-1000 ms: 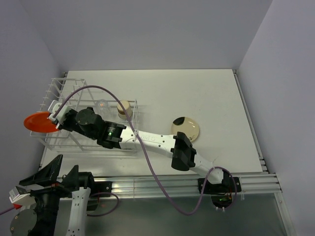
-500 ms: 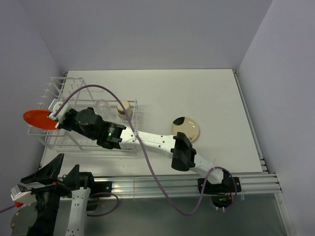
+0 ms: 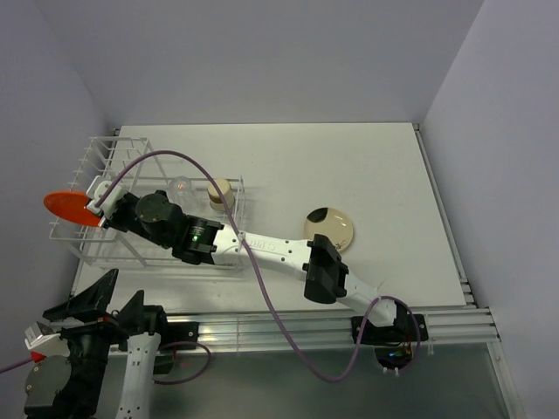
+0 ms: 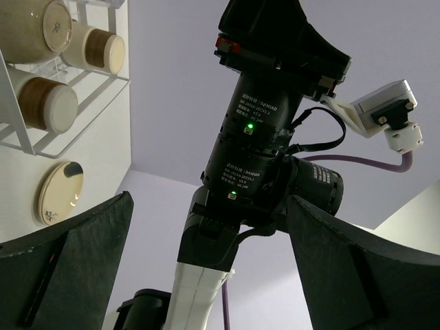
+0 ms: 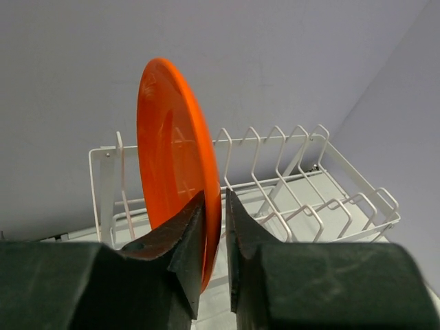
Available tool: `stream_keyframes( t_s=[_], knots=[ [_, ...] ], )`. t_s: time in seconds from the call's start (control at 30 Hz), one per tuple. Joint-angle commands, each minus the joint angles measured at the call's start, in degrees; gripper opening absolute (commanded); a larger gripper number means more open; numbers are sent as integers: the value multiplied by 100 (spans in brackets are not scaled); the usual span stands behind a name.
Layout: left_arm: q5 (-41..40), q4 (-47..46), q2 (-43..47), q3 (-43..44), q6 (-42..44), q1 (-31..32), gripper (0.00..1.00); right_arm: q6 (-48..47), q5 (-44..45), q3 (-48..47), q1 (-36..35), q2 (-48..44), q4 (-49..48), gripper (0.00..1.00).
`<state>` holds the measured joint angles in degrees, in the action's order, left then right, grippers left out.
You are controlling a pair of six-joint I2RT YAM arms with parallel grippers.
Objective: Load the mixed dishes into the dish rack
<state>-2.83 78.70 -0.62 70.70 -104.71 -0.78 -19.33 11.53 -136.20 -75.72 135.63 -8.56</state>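
Observation:
The orange plate (image 5: pixel 168 151) stands on edge between the fingers of my right gripper (image 5: pixel 214 206), which is shut on its lower rim. From above, the plate (image 3: pixel 65 204) hangs tilted over the left end of the dish rack (image 3: pixel 113 157), by its upright slots (image 5: pixel 302 172), with my right gripper (image 3: pixel 94 208) at its right edge. A tan cup (image 3: pixel 218 190) and a clear glass (image 3: pixel 181 185) sit in the rack's basket. The cream shallow dish (image 3: pixel 329 229) with brown marks lies on the table. My left gripper (image 4: pixel 206 275) is open and holds nothing, low at the near left (image 3: pixel 87 305).
The right arm (image 3: pixel 262 249) stretches from its base across the table's front to the rack, its purple cable (image 3: pixel 253 262) looping over it. The left wrist view shows two tan cups (image 4: pixel 45 103) and a cream bowl (image 4: pixel 31 27) in the basket. Walls close in on three sides.
The right gripper has kept the orange plate in much the same place over the rack's left end. The left arm has barely shifted.

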Motion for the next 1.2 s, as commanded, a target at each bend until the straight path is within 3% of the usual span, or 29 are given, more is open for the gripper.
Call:
stream_keyframes(
  t_s=[0.0,0.17,0.27,0.73,0.83,1.17],
  knots=[
    [142,-3,220,-65,-76,-37,99,-62,-45,24,31,-37,-322,29],
    [143,-3,264,-74,-94,-45,99,-9,-230,-73,31,16,-331,48],
    [116,-3,273,-38,-94,-54,99,52,-256,-56,23,-11,-348,54],
    [178,-3,387,-109,-120,-54,99,96,59,796,-4,-564,-647,71],
    [186,5,405,-135,-120,-72,99,96,86,1113,5,-827,-718,79],
    [458,-3,151,-232,249,-89,99,193,104,2316,5,-1864,-788,84]
  ],
)
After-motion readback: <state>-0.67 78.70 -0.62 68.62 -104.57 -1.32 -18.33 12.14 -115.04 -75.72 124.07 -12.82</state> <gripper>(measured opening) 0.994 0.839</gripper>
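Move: The right fingers straddle the orange plate's near lower edge; its middle lies about 7 cm left, 3 cm ahead and 4 cm above the hand. The upper rack's slot row is centred about 8 cm ahead and 4 cm left, slightly below. The glass is about 8 cm ahead, 11 cm right and 25 cm lower; the brown-banded cup stands 10 cm right of the glass. From the left hand, the plate is about 22 cm ahead and 12 cm left. The right fingers open wide around the plate, sink about 4 cm, then back off rightward about 4 cm. ##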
